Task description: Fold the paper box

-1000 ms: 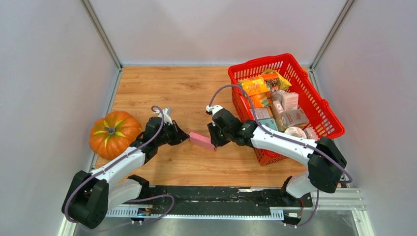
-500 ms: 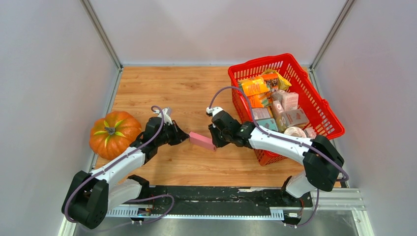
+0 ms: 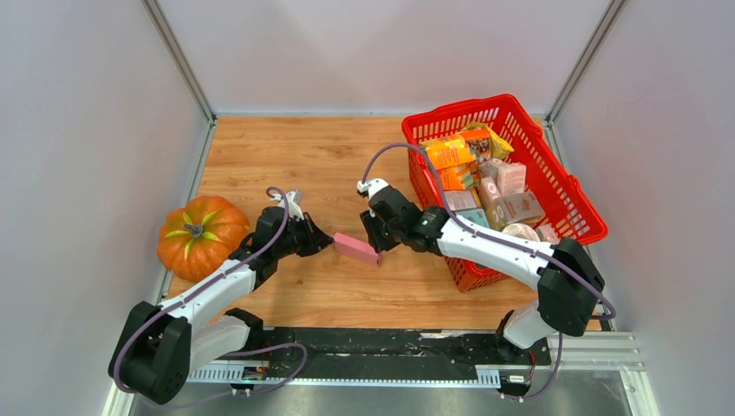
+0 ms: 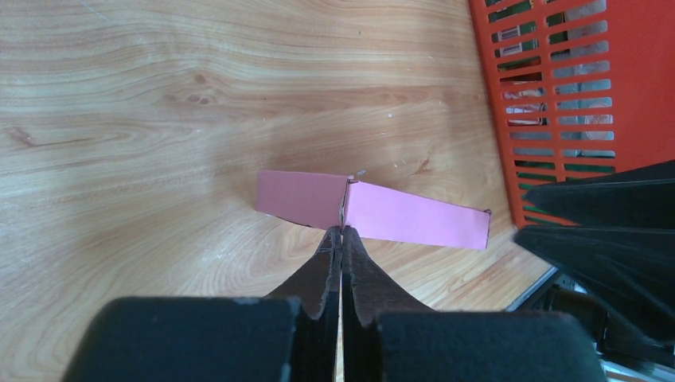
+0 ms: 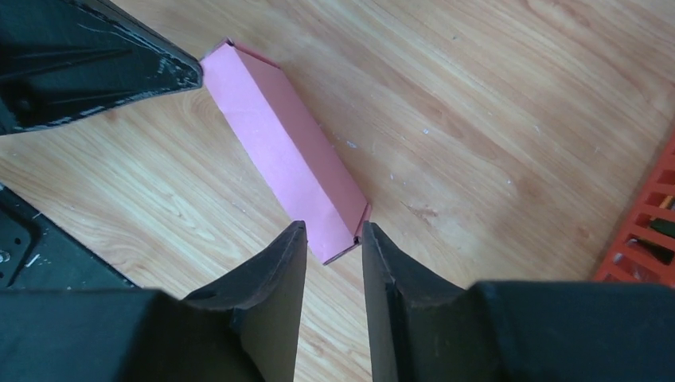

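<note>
The paper box [image 3: 356,249] is a small flat pink carton held just over the wooden table between the two arms. My left gripper [image 3: 328,241] is shut on the box's left end; in the left wrist view its tips [image 4: 342,232] pinch an edge where two pink panels [image 4: 382,211] meet. My right gripper [image 3: 374,245] is at the box's right end. In the right wrist view its jaws [image 5: 333,231] stand apart, the carton's [image 5: 286,151] near corner just beyond them, by the right fingertip [image 5: 374,239].
An orange pumpkin [image 3: 202,236] sits at the left beside the left arm. A red basket [image 3: 459,108] full of grocery packets stands at the right, right behind the right arm; its wall shows in the left wrist view [image 4: 621,79].
The right gripper has shifted slightly left and farther along the box's right end, and its jaws widened a little. The left gripper and the box have stayed put.
</note>
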Available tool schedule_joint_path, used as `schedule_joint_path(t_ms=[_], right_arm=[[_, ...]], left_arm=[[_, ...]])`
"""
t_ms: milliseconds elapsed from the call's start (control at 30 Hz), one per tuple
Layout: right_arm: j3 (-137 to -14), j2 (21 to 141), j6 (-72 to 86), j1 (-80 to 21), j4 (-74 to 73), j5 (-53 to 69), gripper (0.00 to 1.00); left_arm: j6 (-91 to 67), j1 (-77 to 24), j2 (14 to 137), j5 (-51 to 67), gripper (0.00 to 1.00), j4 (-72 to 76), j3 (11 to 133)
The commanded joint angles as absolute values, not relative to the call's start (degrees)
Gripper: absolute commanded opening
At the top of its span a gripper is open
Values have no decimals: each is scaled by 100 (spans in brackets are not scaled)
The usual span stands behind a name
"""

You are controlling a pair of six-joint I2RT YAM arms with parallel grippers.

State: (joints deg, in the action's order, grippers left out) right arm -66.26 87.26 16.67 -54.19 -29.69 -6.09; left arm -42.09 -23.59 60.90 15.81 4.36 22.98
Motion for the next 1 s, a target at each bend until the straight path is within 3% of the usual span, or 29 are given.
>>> schedule_joint_path(t_ms=[0,133,467,567,700,833,900,967], right_arm=[[-5934,9017,1810,-5440,-2594,-563,34],[-5642,9263,1907,-5449,-2451,-763,34],[-6679,8825,1468,-5458,-3049,-659,38],[-6654,8526,1459,-5475,-3111,-598,39],[-6495,7903,1590,-5554,-3435,-458,43],[-6154,6946,1714,-5599,-3516,-142,57],[-6056,6760,1766,-5599,-3480,-88,60],[-6099,6471,1846,-5599,-3542,-88,62]], left_arm=[[-4017,-2382,6232,1354,0,-545,1960],[-4008,-2391,6126,1310,0,-606,1907],[-3762,-2391,5512,1283,0,-1316,2153],[-3761,-2382,4757,1230,9,-1895,2145],[-3937,-2382,3177,1547,31,-3371,2651],[-3868,-2373,1418,801,52,-4832,3575],[-3876,-2373,1458,1043,53,-5106,4031],[-3946,-2373,1809,1518,46,-4845,4244]])
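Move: The paper box stands on its long edge, its left end at the left hand's shut fingertips; its middle is about 5 cm right of that hand, 2 cm back and 4 cm below. From the right hand, half open over the box's right end, the box's middle is about 4 cm to the left, 2 cm ahead and 6 cm below. The pumpkin is some 28 cm left of the left hand, 1 cm ahead; the red basket's middle is some 26 cm right of the right hand and 13 cm ahead. The right hand, still half open, first dips about 4 cm at the box's right end while the left fingers stay shut at the other end, then rises past where it began and eases back and to the right, opening wider. The left hand creeps back, then opens to about half, letting go of the box, and pulls away back and to the left before climbing steeply, some 14 cm up in all, its fingertips tilting up about 15 degrees. ##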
